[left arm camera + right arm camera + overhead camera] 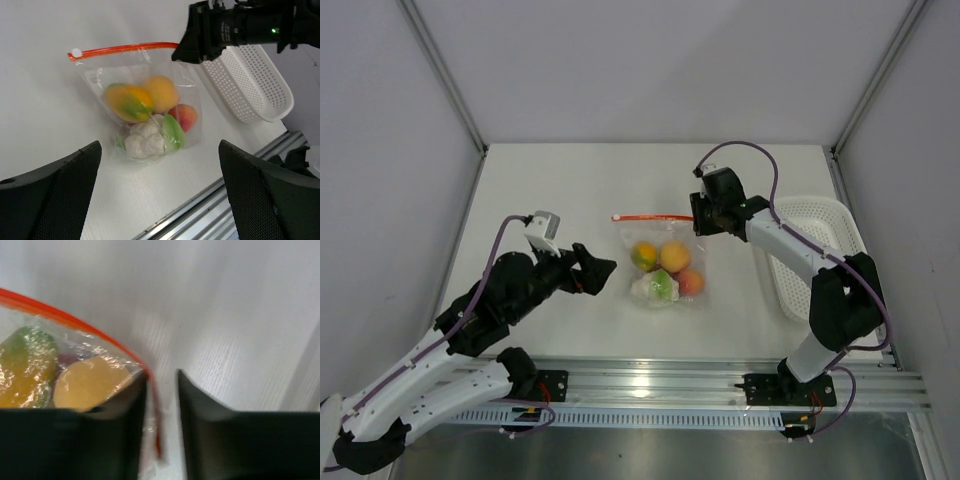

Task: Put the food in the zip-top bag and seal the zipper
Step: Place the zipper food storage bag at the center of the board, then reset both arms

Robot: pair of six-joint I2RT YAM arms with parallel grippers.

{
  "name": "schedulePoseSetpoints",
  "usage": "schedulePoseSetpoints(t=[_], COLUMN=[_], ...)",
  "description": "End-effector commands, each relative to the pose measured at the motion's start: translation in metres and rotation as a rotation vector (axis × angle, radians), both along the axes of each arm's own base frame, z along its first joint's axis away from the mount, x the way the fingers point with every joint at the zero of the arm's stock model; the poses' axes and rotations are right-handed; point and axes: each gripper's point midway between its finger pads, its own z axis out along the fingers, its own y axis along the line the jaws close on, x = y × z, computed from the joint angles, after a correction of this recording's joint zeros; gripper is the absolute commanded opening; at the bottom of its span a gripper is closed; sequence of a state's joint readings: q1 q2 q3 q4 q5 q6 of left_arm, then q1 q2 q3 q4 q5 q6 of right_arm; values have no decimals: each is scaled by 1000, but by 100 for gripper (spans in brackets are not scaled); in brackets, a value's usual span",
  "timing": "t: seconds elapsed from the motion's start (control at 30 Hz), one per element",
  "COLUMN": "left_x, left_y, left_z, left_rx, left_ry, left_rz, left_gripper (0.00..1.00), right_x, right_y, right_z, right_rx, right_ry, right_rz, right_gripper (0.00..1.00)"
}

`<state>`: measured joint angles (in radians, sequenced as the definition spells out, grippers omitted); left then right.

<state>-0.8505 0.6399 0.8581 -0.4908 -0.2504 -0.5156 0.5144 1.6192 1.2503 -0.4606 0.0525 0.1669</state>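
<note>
The zip-top bag [665, 262] lies flat on the white table with the food [661, 258] inside it: an orange-green fruit [129, 101], a yellow fruit [161, 92], a red one [185, 116] and a white-green vegetable [144, 139]. The red-orange zipper [653, 217] runs along its far edge. My right gripper [698, 222] sits at the zipper's right end. In the right wrist view the zipper [75, 320] passes between the slightly parted fingers [125, 405], and a gap shows on the right side. My left gripper [600, 272] is wide open, left of the bag and holding nothing.
A white perforated basket [815, 255] stands right of the bag, beside the right arm. A metal rail [720, 385] runs along the table's near edge. Grey walls close in the table at the left, right and back.
</note>
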Motion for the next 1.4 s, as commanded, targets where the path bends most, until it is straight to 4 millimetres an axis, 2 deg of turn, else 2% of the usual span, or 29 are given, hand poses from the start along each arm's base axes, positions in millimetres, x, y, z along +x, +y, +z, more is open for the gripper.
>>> schedulePoseSetpoints(t=[0.0, 0.03, 0.07, 0.17, 0.2, 0.23, 0.3, 0.33, 0.37, 0.47, 0.5, 0.57, 0.6, 0.63, 0.7, 0.73, 0.77, 0.8, 0.87, 0.9, 0.93, 0.97, 1.03, 1.07, 1.17, 1.2, 1.3, 1.33, 1.37], left_x=[-17, -21, -25, -27, -27, -28, -31, -31, -33, -34, -35, -37, -38, -40, -41, -42, -42, -42, -43, -43, -48, -49, -50, -51, -54, -55, -54, -54, -55], left_y=[-18, -19, -23, -26, -26, -26, -26, -25, -23, -22, -20, -21, -22, -23, -25, -25, -26, -25, -26, -27, -29, -29, -30, -29, -28, -28, -21, -20, -19], left_z=[-1, -5, -11, -13, -14, -16, -16, -17, -20, -26, -29, -32, -34, -37, -39, -40, -41, -41, -45, -50, -47, -52, -47, -53, -54, -55, -61, -64, -64], left_rx=[-105, -123, -133, -152, -151, -148, -151, -153, -159, -184, -196, -217, -223, -226, -235, -235, -243, -253, -277, -284, -323, -332, -379, -385, -426, -430, -422, -415, -414], left_ry=[7, 12, 31, 44, 48, 57, 59, 58, 61, 60, 58, 63, 67, 75, 89, 95, 106, 107, 118, 124, 117, 123, 111, 111, 99, 97, 81, 82, 77], left_rz=[-119, -133, -159, -169, -170, -170, -181, -179, -178, -168, -166, -170, -175, -187, -194, -193, -189, -188, -185, -183, -210, -208, -211, -213, -225, -228, -204, -201, -202], left_gripper=[100, 99, 100, 100, 100, 99, 99, 100, 99, 99, 99, 99, 100, 99, 99, 99, 100, 100, 100, 99, 99, 99, 99, 99, 99, 99, 100, 99, 99], right_x=[25, 29, 30, 36, 36, 33, 24, 14, 3, -27, -41, -61, -76, -85, -109, -121, -131, -142, -155, -164, -170, -175, -186, -190, -199, -199, -204, -204, -207], right_y=[-5, -11, -13, -24, -25, -29, -33, -39, -42, -58, -68, -75, -80, -81, -79, -82, -82, -93, -101, -104, -105, -103, -93, -93, -85, -80, -64, -59, -55], right_z=[10, 7, 3, 6, 8, 11, 32, 32, 55, 64, 81, 85, 101, 104, 100, 108, 97, 97, 86, 71, 75, 77, 76, 78, 64, 63, 41, 44, 36], right_rx=[3, -12, -26, -61, -65, -75, -66, -79, -70, -67, -40, 0, 48, 74, 140, 187, 216, 231, 272, 264, 299, 327, 383, 411, 433, 456, 471, 492, 483], right_ry=[-57, -61, -55, -79, -84, -85, -122, -119, -176, -180, -205, -203, -232, -233, -193, -213, -178, -189, -158, -130, -161, -165, -157, -160, -127, -124, -73, -73, -61], right_rz=[-33, -53, -58, -105, -108, -121, -146, -160, -179, -240, -259, -273, -267, -258, -241, -245, -270, -318, -403, -420, -437, -443, -441, -448, -430, -419, -380, -366, -345], right_gripper=[43, 51, 64, 83, 94, 98, 100, 99, 99, 99, 99, 99, 99, 99, 99, 99, 99, 99, 99, 99, 99, 99, 99, 99, 99, 99, 99, 99, 100])
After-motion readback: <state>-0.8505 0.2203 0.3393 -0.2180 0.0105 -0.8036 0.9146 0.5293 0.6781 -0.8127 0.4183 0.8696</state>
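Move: The right fingers still have the zipper's right end between them. From that hand, the bag's middle is about 7 cm back, 11 cm left and 4 cm lower. In the bag, the orange fruit is roughly 4 cm back and 8 cm left, the peach 11 cm back and 3 cm left; the white basket is some 5 cm back and 32 cm right. From the left hand, the bag is about 14 cm ahead, 14 cm right and 18 cm below. Open the right fingers wide to let go of the zipper's end, easing a little forward and right. Then lift the hand and draw it back some 23 cm down the bag's right side, drifting right, turning clockwise and dipping again at the end. Meanwhile sink the empty, open left hand about 7 cm and back, rolling its left side down. ##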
